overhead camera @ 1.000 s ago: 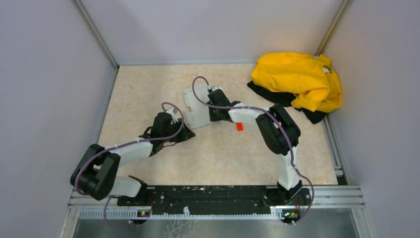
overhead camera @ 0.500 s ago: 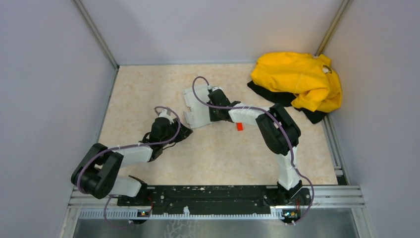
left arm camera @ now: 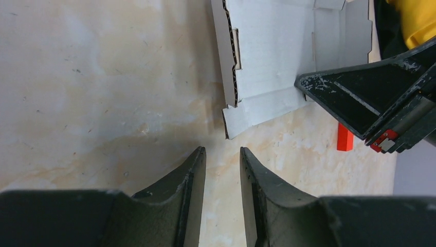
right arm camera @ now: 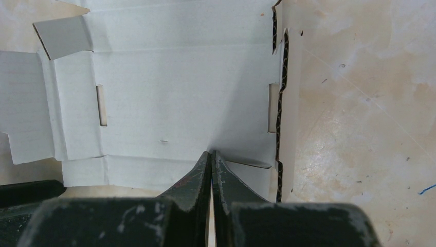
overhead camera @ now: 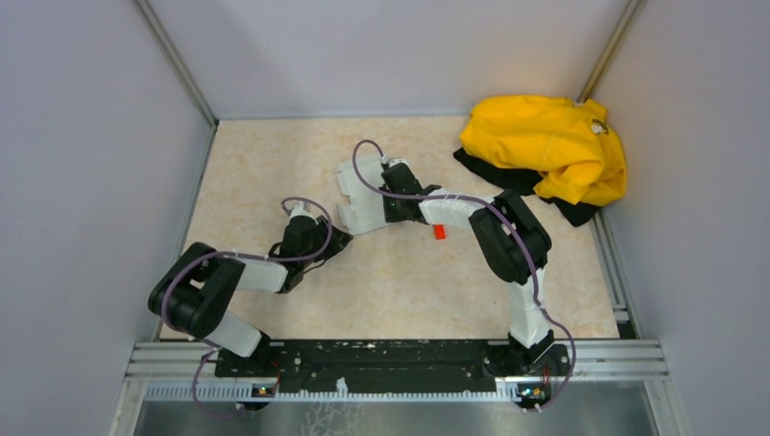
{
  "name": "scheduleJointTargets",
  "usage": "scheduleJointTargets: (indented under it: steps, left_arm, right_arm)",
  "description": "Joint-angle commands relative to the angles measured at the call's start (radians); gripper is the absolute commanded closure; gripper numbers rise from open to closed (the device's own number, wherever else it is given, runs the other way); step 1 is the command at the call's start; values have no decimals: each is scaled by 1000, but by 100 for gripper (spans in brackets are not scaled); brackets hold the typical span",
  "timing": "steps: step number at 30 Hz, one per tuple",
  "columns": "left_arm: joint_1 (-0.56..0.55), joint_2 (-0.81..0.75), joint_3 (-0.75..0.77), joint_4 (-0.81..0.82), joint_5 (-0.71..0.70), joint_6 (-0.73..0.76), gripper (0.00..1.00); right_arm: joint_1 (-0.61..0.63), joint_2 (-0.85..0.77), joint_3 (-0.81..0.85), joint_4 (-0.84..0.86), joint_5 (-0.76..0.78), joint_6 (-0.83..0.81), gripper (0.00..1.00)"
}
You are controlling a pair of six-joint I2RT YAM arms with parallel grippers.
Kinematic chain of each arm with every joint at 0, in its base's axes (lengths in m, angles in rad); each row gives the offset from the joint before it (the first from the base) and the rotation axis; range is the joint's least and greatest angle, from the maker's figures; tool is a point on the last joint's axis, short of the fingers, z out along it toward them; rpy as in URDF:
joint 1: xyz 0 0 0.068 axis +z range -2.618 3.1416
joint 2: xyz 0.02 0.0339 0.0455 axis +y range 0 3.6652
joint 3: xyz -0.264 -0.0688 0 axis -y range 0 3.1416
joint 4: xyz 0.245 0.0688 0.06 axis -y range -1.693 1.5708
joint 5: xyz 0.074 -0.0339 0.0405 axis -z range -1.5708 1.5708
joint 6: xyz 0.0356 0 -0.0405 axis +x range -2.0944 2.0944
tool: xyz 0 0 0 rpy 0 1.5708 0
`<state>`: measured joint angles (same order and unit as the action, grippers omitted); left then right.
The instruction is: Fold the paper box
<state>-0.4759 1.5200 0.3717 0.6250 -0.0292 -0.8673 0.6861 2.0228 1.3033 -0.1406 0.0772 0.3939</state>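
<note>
The paper box (overhead camera: 357,198) is a flat, pale die-cut sheet with flaps and slots, lying mid-table. In the right wrist view the paper box (right arm camera: 180,92) fills most of the left two-thirds of the frame. My right gripper (right arm camera: 211,153) is shut, its tips resting on the sheet near its near edge, with nothing between them. My left gripper (left arm camera: 222,150) is open and empty, low over the table. Its tips sit just short of the corner of the paper box (left arm camera: 272,56). The right gripper's fingers (left arm camera: 360,98) rest on the sheet's right side.
A yellow garment (overhead camera: 547,147) over dark cloth lies in the back right corner. A tiny red block (overhead camera: 439,232) sits on the table beside the right arm and also shows as the red block (left arm camera: 344,139). Grey walls close the table on three sides.
The left arm's elbow has swung in towards the right, and its wrist has drawn slightly back. The right arm and the sheet have not moved.
</note>
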Motion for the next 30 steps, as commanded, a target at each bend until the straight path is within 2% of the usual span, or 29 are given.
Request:
scheduleJointTargets:
  steps: [1, 13, 23, 27, 30]
  left_arm:
    - [-4, 52, -15, 79, -37, -44, 62]
    - [-16, 160, 21, 131, -51, -75, 64]
    - [-35, 165, 78, 71, -75, -68, 79]
    - [-56, 139, 121, -18, -107, -56, 83]
    - [-83, 122, 199, -159, -150, -29, 83]
  right_arm:
    - [3, 141, -82, -182, -18, -6, 100]
    - [-1, 139, -89, -176, -16, -6, 100]
    - [-2, 148, -94, -167, -25, -5, 100]
    - [-5, 147, -95, -165, -25, -6, 100]
    - [-6, 149, -95, -163, -27, -6, 100]
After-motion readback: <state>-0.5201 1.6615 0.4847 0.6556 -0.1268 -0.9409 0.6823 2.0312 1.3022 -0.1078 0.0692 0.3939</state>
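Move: The small flap at the box's near-left corner lies about 3 cm ahead of the left hand and 2 cm to its right, roughly at finger height. The box's raised left wall is centred some 10 cm ahead and 1 cm to the left, and the middle of the box floor about 11 cm ahead and 5 cm to the right. From the right hand, that corner flap lies about 4 cm back and 7 cm to the left. The left hand brings the small corner flap between its fingertips and closes on it, going about 3 cm forward and 2 cm to the right with the fingers part open, then narrowing them to roughly half their gap as it creeps on. The right hand keeps its shut fingertips down on the box floor near the front fold, holding the box in place. ##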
